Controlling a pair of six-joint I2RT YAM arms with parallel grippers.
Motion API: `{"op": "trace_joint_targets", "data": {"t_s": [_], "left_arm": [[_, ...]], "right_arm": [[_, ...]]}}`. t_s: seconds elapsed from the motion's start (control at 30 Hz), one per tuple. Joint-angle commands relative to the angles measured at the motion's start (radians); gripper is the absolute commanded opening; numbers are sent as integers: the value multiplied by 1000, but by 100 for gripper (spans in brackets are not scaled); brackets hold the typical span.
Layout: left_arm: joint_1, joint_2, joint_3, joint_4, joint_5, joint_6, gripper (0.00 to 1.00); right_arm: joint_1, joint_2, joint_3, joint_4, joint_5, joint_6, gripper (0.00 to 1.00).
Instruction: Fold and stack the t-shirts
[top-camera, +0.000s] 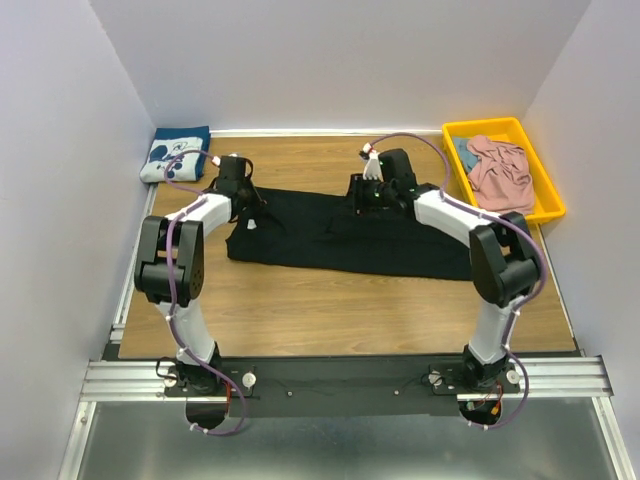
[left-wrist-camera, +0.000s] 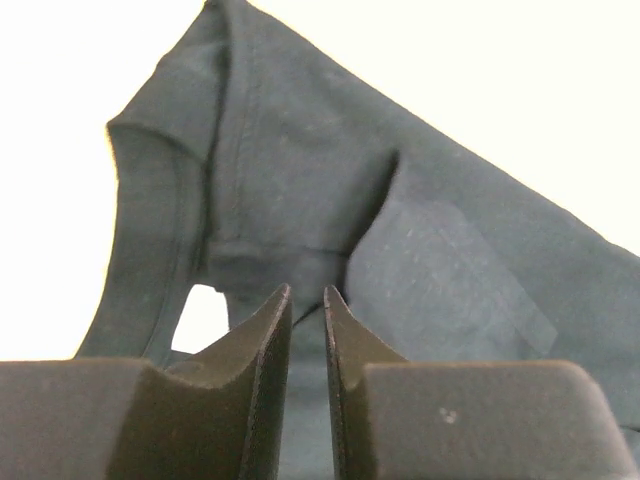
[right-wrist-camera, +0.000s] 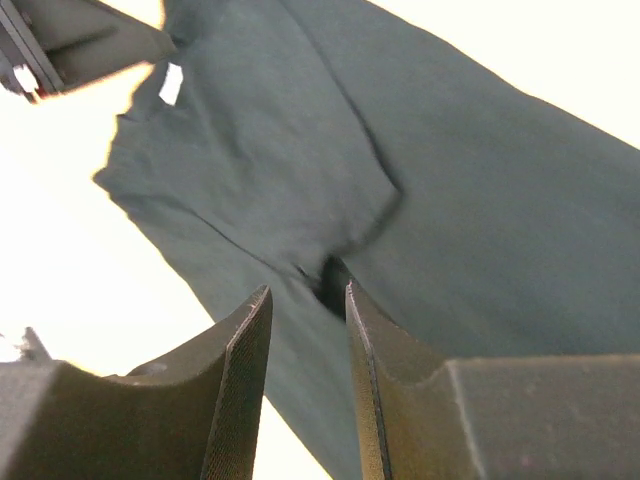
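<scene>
The large black t-shirt (top-camera: 340, 240) lies as a long band across the middle of the table. Over its left end, by the collar, my left gripper (top-camera: 250, 207) hovers. In the left wrist view its jaws (left-wrist-camera: 307, 300) stand a narrow gap apart above the black cloth (left-wrist-camera: 450, 250), holding nothing. My right gripper (top-camera: 362, 195) is over the shirt's far edge near the middle. Its jaws (right-wrist-camera: 308, 295) are open above a crease in the cloth (right-wrist-camera: 470, 200). The navy t-shirt (top-camera: 175, 153) with the white print lies folded at the far left corner. The pink t-shirt (top-camera: 500, 170) is crumpled in a bin.
A yellow bin (top-camera: 548, 195) stands at the far right and also holds a bit of blue cloth (top-camera: 463, 152). White walls close in the table on three sides. A white label (right-wrist-camera: 171, 84) shows at the black shirt's collar, near the left gripper (right-wrist-camera: 60, 40).
</scene>
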Motion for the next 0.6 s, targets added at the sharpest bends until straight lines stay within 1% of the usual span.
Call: {"op": "trace_joint_targets", "data": {"t_s": [0.0, 0.03, 0.13, 0.2, 0.23, 0.3, 0.4, 0.47, 0.53, 0.57], "left_arm": [[-9, 102, 59, -77, -52, 37, 27], [-9, 102, 73, -84, -52, 43, 27], [-11, 167, 140, -111, -52, 71, 27], [-12, 214, 197, -140, -52, 89, 27], [-14, 229, 222, -153, -82, 94, 27], [-23, 271, 266, -182, -93, 108, 27], [-41, 331, 369, -226, -74, 141, 27], [-52, 377, 449, -260, -78, 161, 27], [-74, 417, 522, -280, -93, 180, 29], [-81, 426, 544, -292, -100, 184, 31]], "right_arm": [[5, -60, -110, -180, 183, -98, 43], [5, -78, -133, -186, 197, -103, 43], [6, -134, -231, -205, 253, -106, 43], [6, -161, -268, -220, 276, -109, 43], [6, -166, -286, -226, 278, -109, 43], [16, -171, -334, -248, 299, -116, 43], [51, -172, -394, -254, 344, -124, 43], [78, -158, -420, -257, 338, -115, 44], [103, -139, -420, -258, 294, -110, 44], [144, -131, -415, -269, 272, -112, 44]]}}
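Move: The t-shirt's middle lies about 22 cm right of the left hand and 7 cm nearer the base, some 4 cm lower; its white label is about 3 cm left of that hand and 4 cm back. The folded mouse-print shirt sits 17 cm ahead and 22 cm left of it. From the right hand, the t-shirt's middle is about 3 cm back, level sideways and 9 cm below; the t-shirt's right end is 29 cm right and 9 cm back. Working in opposite directions on the same cloth, the left hand dips about 3 cm onto the t-shirt's left part and drags it forward some 7 cm, drifting slightly right. The right hand swings back about 10 cm, right and down 8 cm, tipping its fingers some 20 degrees steeper, then presses on the t-shirt and draws it back. Both grippers keep their small openings. ##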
